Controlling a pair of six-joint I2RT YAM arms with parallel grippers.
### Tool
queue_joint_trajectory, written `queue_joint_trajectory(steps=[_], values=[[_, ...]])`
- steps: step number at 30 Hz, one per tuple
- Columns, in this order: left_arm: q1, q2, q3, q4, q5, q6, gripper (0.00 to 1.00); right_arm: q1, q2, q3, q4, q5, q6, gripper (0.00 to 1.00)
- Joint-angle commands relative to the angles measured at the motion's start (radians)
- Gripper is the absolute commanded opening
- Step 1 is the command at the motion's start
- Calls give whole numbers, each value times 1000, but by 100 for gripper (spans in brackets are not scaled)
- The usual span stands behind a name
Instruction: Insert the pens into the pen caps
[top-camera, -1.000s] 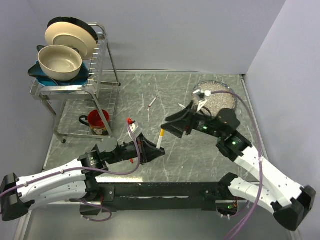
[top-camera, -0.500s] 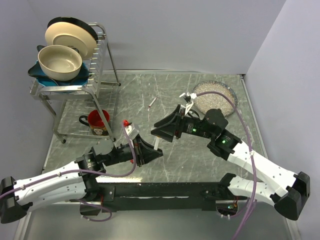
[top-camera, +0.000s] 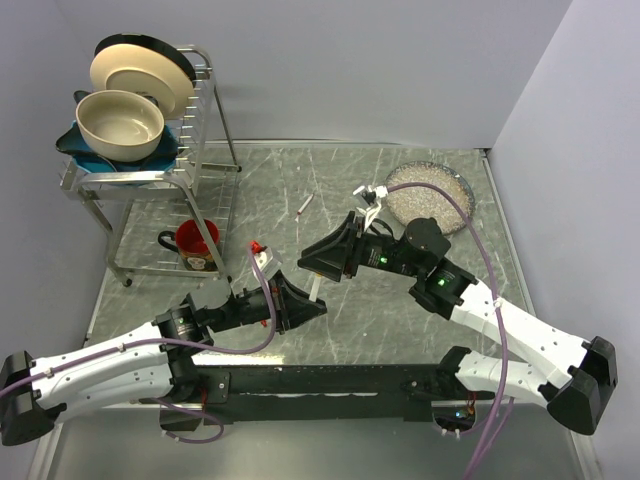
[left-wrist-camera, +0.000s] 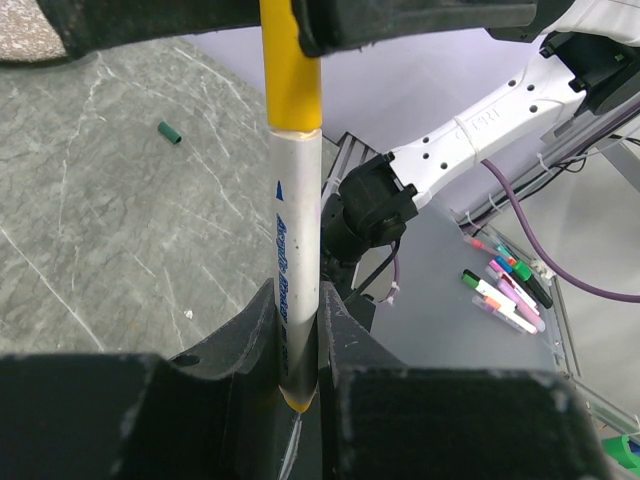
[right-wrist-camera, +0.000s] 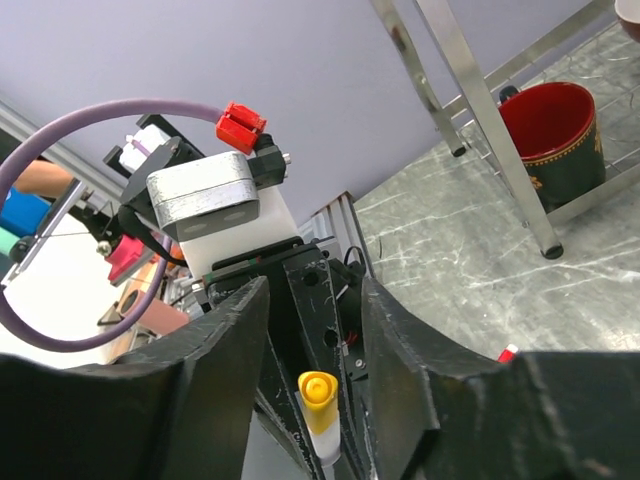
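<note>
My left gripper (top-camera: 306, 300) (left-wrist-camera: 298, 305) is shut on the lower end of a white pen (left-wrist-camera: 297, 230) (top-camera: 318, 289), which stands upright. A yellow-orange pen cap (left-wrist-camera: 288, 80) (right-wrist-camera: 320, 393) sits on the pen's top end. My right gripper (top-camera: 314, 266) (right-wrist-camera: 315, 292) is open. Its two fingers (right-wrist-camera: 228, 360) stand on either side of the capped end, with a gap showing on each side. A dark green pen cap (left-wrist-camera: 169, 132) lies loose on the table. Another white pen (top-camera: 304, 205) lies on the table further back.
A red mug (top-camera: 195, 243) (right-wrist-camera: 555, 125) stands under the metal dish rack (top-camera: 205, 150) at the left, which holds bowls and plates. A round tray of white grains (top-camera: 430, 195) is at the back right. Several coloured markers (left-wrist-camera: 505, 290) lie beyond the table's edge.
My right gripper has moved left over the pen held by my left gripper. Its jaws have narrowed around the yellow-orange cap. The left gripper has kept its grip.
</note>
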Motion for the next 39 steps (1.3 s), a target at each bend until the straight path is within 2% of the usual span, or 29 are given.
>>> queue_joint_trajectory(steps=[1,9,14,18,20,24,30,39], values=[[-1,-3,5,36,2,1,1,14,-27,22,47,18,-6,47],[-1,-3,5,39,6,-1,1,22,-47,-8,59,33,-1,46],[-1,-5,5,46,4,-4,1,29,-53,-39,102,35,35,30],[-1,-3,8,53,10,-2,1,46,-54,-65,124,46,46,28],[-1,-3,12,48,12,-1,1,57,-54,-71,118,56,40,23],[-1,-5,23,40,-10,-2,1,72,-73,-88,115,92,39,0],[-1,21,49,20,-96,-2,1,132,-76,-99,73,181,22,0],[-1,20,63,-21,-240,34,1,241,-42,-34,-187,355,-23,0]])
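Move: The yellow cap sits on top of the upright pen that the left hand holds, between the right hand's open fingers, about 1 cm back and 2 cm below their midpoint. It is some 8 cm above the left hand and 1 cm to its right. From the right hand, the red cap on the table lies roughly 4 cm ahead, 12 cm left and 28 cm down; the red mug is about 22 cm ahead, 30 cm left and 25 cm down. Right fingers close and pinch the yellow cap, then press down about 3 cm, turning some 10 degrees clockwise. ##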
